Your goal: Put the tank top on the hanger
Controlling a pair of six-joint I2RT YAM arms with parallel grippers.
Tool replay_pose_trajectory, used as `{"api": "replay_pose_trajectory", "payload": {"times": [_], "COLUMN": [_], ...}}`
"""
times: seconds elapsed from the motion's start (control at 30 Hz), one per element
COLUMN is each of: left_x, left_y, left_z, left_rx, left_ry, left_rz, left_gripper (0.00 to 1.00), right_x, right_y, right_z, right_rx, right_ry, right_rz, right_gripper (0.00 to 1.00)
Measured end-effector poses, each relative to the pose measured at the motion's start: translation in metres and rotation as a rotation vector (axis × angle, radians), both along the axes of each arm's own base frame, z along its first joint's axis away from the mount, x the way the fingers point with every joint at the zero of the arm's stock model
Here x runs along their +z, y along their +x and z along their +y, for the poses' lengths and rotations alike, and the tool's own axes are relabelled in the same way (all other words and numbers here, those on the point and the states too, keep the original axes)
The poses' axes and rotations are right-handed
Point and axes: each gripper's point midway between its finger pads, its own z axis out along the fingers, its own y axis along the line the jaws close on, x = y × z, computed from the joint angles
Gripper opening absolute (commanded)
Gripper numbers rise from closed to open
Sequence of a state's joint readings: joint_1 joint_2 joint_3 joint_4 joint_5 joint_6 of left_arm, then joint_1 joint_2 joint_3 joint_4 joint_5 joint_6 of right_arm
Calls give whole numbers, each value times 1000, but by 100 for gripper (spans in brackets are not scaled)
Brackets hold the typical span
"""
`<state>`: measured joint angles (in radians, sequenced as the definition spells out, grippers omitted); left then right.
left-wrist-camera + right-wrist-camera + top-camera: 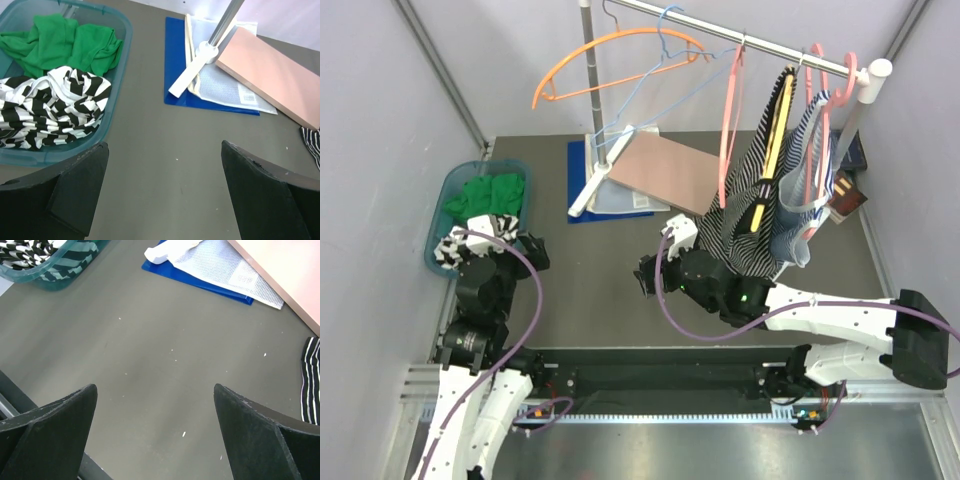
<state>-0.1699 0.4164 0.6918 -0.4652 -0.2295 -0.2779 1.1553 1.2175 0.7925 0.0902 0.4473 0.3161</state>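
The tank top [50,110], with wide black-and-white stripes, lies crumpled in the near end of a teal bin [121,55] at the table's left; it also shows in the top view [448,250] and the right wrist view [30,249]. The salmon-pink hanger [728,130] hangs bare from the rail at the back right. My left gripper [523,250] is open and empty over the table just right of the bin; its jaws stand wide apart in the left wrist view [165,190]. My right gripper [655,258] is open and empty above the middle of the table [155,430].
A green cloth [65,45] fills the bin's far end. The rack's white foot [192,75], a blue mat [175,60], a mesh bag and a pink board [272,75] lie at the back. A dark narrow-striped garment [765,190], orange hanger [610,55] and light-blue wire hanger [650,85] hang on the rail.
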Motion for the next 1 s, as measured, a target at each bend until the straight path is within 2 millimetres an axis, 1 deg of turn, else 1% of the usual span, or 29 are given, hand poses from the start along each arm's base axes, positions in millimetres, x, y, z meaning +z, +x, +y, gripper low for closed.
{"api": "replay_pose_trajectory", "payload": {"times": [0.17,0.33,0.43,0.5,0.63,0.7,0.77,0.8,0.87,0.93,1.0], "left_x": [-1,-1,-6,-19,-33,-38,-44,-45,-51,-58,-69], "left_y": [1,4,15,27,59,74,87,91,100,107,110], "left_z": [-1,-19,-27,-25,-4,6,21,29,50,73,88], "left_rx": [-10,-118,-163,-142,-10,45,105,129,196,265,311], "left_ry": [7,22,36,51,104,125,130,129,114,97,78], "left_rz": [5,-6,20,93,239,282,321,333,365,391,419], "left_gripper": [99,99,99,99,99,99,99,99,99,97,93], "right_x": [0,0,0,0,-6,-10,-15,-16,-18,-19,-19], "right_y": [0,0,0,0,-3,-5,-8,-9,-12,-15,-18], "right_z": [0,0,0,0,-5,-9,-12,-13,-13,-13,-12], "right_rx": [-1,0,0,0,3,7,15,22,33,51,69], "right_ry": [-1,-1,-1,-2,-7,-11,-14,-14,-9,2,16], "right_rz": [-1,-1,-1,0,4,8,12,15,18,20,21], "right_gripper": [100,100,100,100,100,100,100,100,100,100,100]}}
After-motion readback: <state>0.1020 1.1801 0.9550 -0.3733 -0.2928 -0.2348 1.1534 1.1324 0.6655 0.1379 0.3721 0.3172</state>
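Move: The black-and-white tank top in the bin lies about 13 cm ahead of the left hand, 13 cm to its left and 22 cm below. The green cloth is some 22 cm ahead and 9 cm left; the bin's middle is about 18 cm ahead and 12 cm left, both also well below. From the right hand, the tank top is roughly 13 cm ahead, 50 cm left and 16 cm below. The open left hand sweeps some 15 cm forward, left and down towards the black-and-white tank top, tipping downward. ##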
